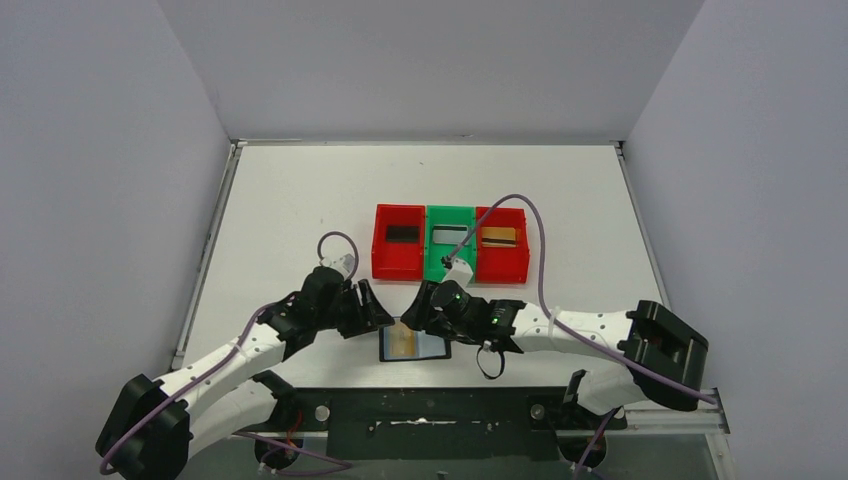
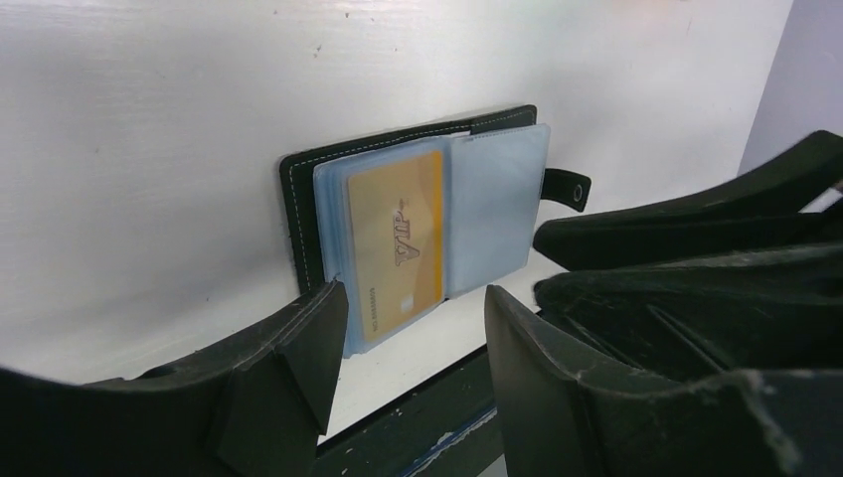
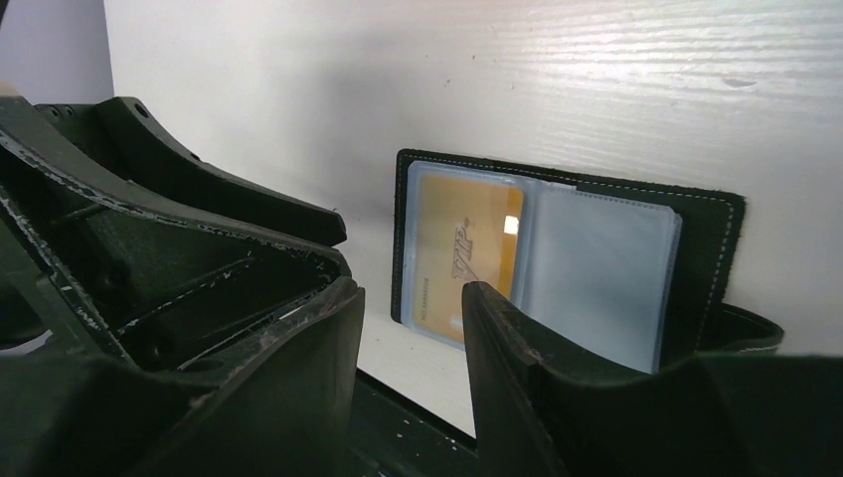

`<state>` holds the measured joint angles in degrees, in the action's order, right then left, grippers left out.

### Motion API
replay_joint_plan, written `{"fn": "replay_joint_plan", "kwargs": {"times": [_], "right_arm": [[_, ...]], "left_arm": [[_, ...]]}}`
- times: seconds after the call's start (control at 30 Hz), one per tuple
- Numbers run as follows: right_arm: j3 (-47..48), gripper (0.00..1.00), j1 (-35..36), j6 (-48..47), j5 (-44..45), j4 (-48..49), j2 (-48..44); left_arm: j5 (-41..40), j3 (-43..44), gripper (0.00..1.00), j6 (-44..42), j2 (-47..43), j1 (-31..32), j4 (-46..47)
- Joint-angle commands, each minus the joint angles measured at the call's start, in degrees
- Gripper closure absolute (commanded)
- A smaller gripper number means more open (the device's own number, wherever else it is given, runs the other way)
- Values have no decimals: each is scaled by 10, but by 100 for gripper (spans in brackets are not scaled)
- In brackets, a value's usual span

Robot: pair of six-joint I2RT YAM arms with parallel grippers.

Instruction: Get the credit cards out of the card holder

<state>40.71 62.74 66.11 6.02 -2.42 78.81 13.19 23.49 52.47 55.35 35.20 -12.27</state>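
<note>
The black card holder [image 1: 436, 349] lies open on the table near its front edge, its clear grey-blue sleeves facing up. A gold credit card [image 1: 402, 343] sits in the left sleeve [image 2: 396, 248] [image 3: 462, 243]; the right sleeve looks empty. My left gripper [image 1: 376, 312] hovers just left of the holder, open, with nothing between its fingers [image 2: 416, 308]. My right gripper [image 1: 421, 310] hovers over the holder's upper edge, also open and empty [image 3: 410, 298]. The two grippers stand close together, tips nearly facing. The holder's snap tab [image 2: 567, 189] points right.
Behind the holder stand three joined trays: red [image 1: 380, 262], green [image 1: 434, 268] and red [image 1: 521, 262]. The left one holds a dark card [image 1: 402, 234], the middle a pale card [image 1: 448, 236], the right a gold card [image 1: 497, 237]. The dark table edge [image 2: 427, 417] runs just below the holder.
</note>
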Motion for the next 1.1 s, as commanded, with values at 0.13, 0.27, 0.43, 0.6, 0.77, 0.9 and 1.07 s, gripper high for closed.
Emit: {"fn": "replay_joint_plan", "kwargs": {"times": [0.13,0.27,0.43,0.6,0.77,0.9,1.07], "right_arm": [[-40,61,2,49,-36,92,54],[-66,64,-2,66,-52,128,81],[-78,70,-4,82,-49,130,90],[-77,74,-7,84,-41,118,91],[-84,78,-8,90,-43,131,92],[-87,79,-11,93,-43,133,92],[-98,80,-15,94,-55,164,91]], "left_arm": [[35,10,48,-17,18,-1,47],[55,6,48,-18,30,0,59],[66,17,51,-30,56,8,63],[61,24,55,-39,78,14,64],[51,31,60,-46,111,29,69],[28,46,65,-56,154,56,52],[-35,65,81,-57,203,90,16]]}}
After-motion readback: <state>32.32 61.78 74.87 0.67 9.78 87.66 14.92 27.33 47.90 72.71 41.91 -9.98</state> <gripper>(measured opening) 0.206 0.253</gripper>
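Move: The gold card lies in the left half of the open card holder, between the hands: from the right hand about 2 cm left, 1 cm back and 7 cm below. The empty clear sleeve is some 6 cm to the right of the card's middle. The green bin stands roughly 20 cm ahead and 8 cm right of the right hand, with the left red bin about 10 cm left of it. From the left hand the card is some 5 cm right, 1 cm back and 5 cm below. The right hand drops quickly about 7 cm and 2 cm back onto the gold card's right edge, its fingers tipping roughly 10 degrees steeper, then holds there while the part-open fingers narrow on the orange stripe, bending the sleeved card. The left hand comes in more slowly, creeping at first and then sinking some 4.5 cm while easing back and to the right to the card's near left edge, turning about 10 degrees clockwise and narrowing its fingers to about half their gap. ##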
